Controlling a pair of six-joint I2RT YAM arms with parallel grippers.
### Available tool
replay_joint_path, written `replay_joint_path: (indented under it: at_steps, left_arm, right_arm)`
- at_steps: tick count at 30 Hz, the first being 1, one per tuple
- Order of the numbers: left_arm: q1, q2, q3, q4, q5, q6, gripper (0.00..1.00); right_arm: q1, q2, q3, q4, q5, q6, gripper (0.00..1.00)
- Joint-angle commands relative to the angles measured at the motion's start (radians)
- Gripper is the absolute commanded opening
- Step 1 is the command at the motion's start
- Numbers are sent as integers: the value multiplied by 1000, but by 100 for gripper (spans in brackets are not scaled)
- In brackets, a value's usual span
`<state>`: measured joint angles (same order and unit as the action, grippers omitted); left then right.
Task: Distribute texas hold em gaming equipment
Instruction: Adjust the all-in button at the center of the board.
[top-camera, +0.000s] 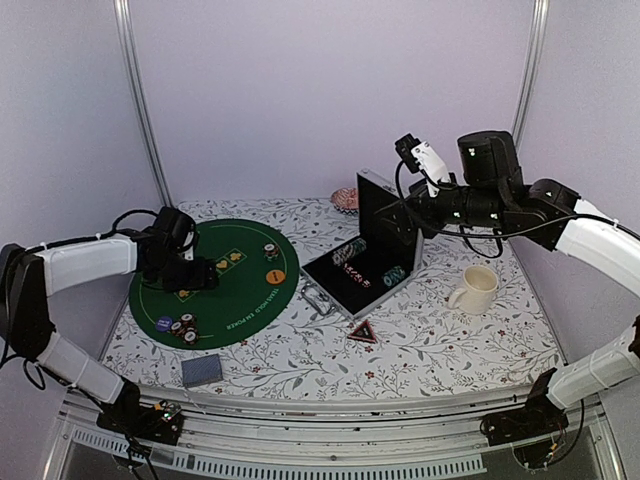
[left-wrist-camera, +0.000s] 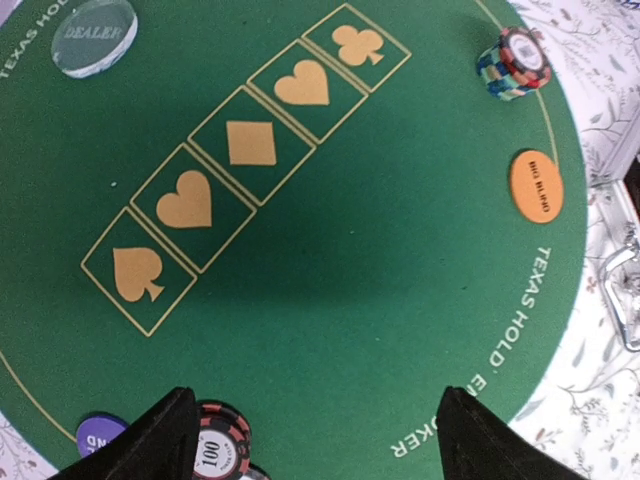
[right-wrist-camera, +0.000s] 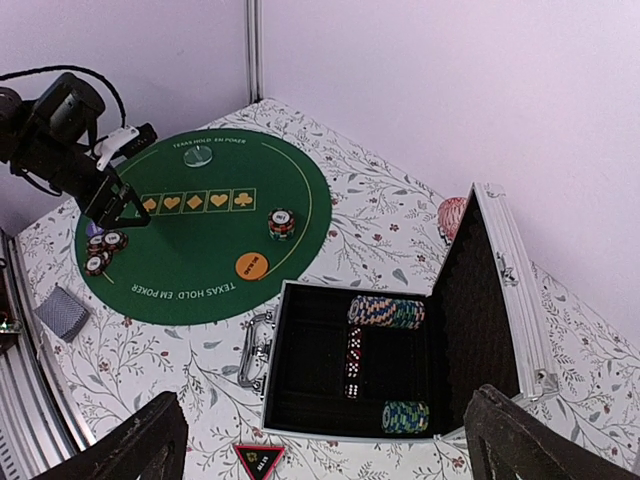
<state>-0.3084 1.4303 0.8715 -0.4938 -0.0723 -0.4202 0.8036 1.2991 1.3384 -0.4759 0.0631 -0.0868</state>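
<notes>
Over the green round mat (top-camera: 240, 300), my left gripper (left-wrist-camera: 315, 445) hangs low and open, nothing gripped. A red-black "100" poker chip (left-wrist-camera: 220, 447) lies just inside its left finger (left-wrist-camera: 150, 440), beside a purple chip (left-wrist-camera: 100, 435). A striped chip stack (left-wrist-camera: 515, 62) and the orange button (left-wrist-camera: 536, 186) sit at the mat's right side. A clear dealer puck (left-wrist-camera: 95, 35) lies at the far edge. My right gripper (right-wrist-camera: 325, 440) is open, high above the open silver case (right-wrist-camera: 262, 340), which holds chip rolls (right-wrist-camera: 385, 312) and dice (right-wrist-camera: 353, 360). The card deck (top-camera: 202, 370) lies off the mat.
A cream mug (top-camera: 477, 290) stands right of the case (top-camera: 330, 295). A black-red triangle (top-camera: 363, 332) lies in front of it. The case lid (top-camera: 385, 205) stands upright. A pink object (top-camera: 345, 199) sits behind the case by the back wall.
</notes>
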Motion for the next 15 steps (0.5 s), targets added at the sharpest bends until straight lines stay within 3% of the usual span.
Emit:
replay_joint_path:
  at_steps: [1, 8, 12, 15]
  left_arm:
    - [9, -38, 28, 5, 51, 50, 84]
    - [8, -85, -57, 174, 167, 131, 84]
    - [10, -85, -47, 202, 291, 112, 84]
    - [5, -74, -21, 177, 291, 114, 84]
  right_arm:
    - [-4, -10, 99, -12, -33, 53, 99]
    - [-9, 30, 175, -24, 4, 303, 99]
    - [-10, 56, 175, -19, -52, 471, 99]
    - [-11, 70, 165, -5, -73, 559, 99]
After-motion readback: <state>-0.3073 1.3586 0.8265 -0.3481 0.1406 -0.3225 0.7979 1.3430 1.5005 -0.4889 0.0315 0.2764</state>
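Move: The all-in button, the red triangle, lies about 6 cm to the left of my right hand and 2 cm nearer me, some 33 cm below. From that hand the open chip case is about 10 cm ahead and 6 cm left, with its handle 5 cm ahead and 17 cm left. From my left hand the all-in button is about 40 cm to the right and 8 cm back, 8 cm down; the big blind button is 19 cm right and 7 cm ahead. I lift my open, empty right hand about 6.5 cm, away from the all-in button and the chip case, then let it begin to sink by a centimetre, rolling it some 20 degrees left side up and tipping the fingers down a little. My left hand, also open, slides about 4 cm right and rises 3 cm over the board, towards the big blind button, rolling its left side down and turning slightly clockwise. ##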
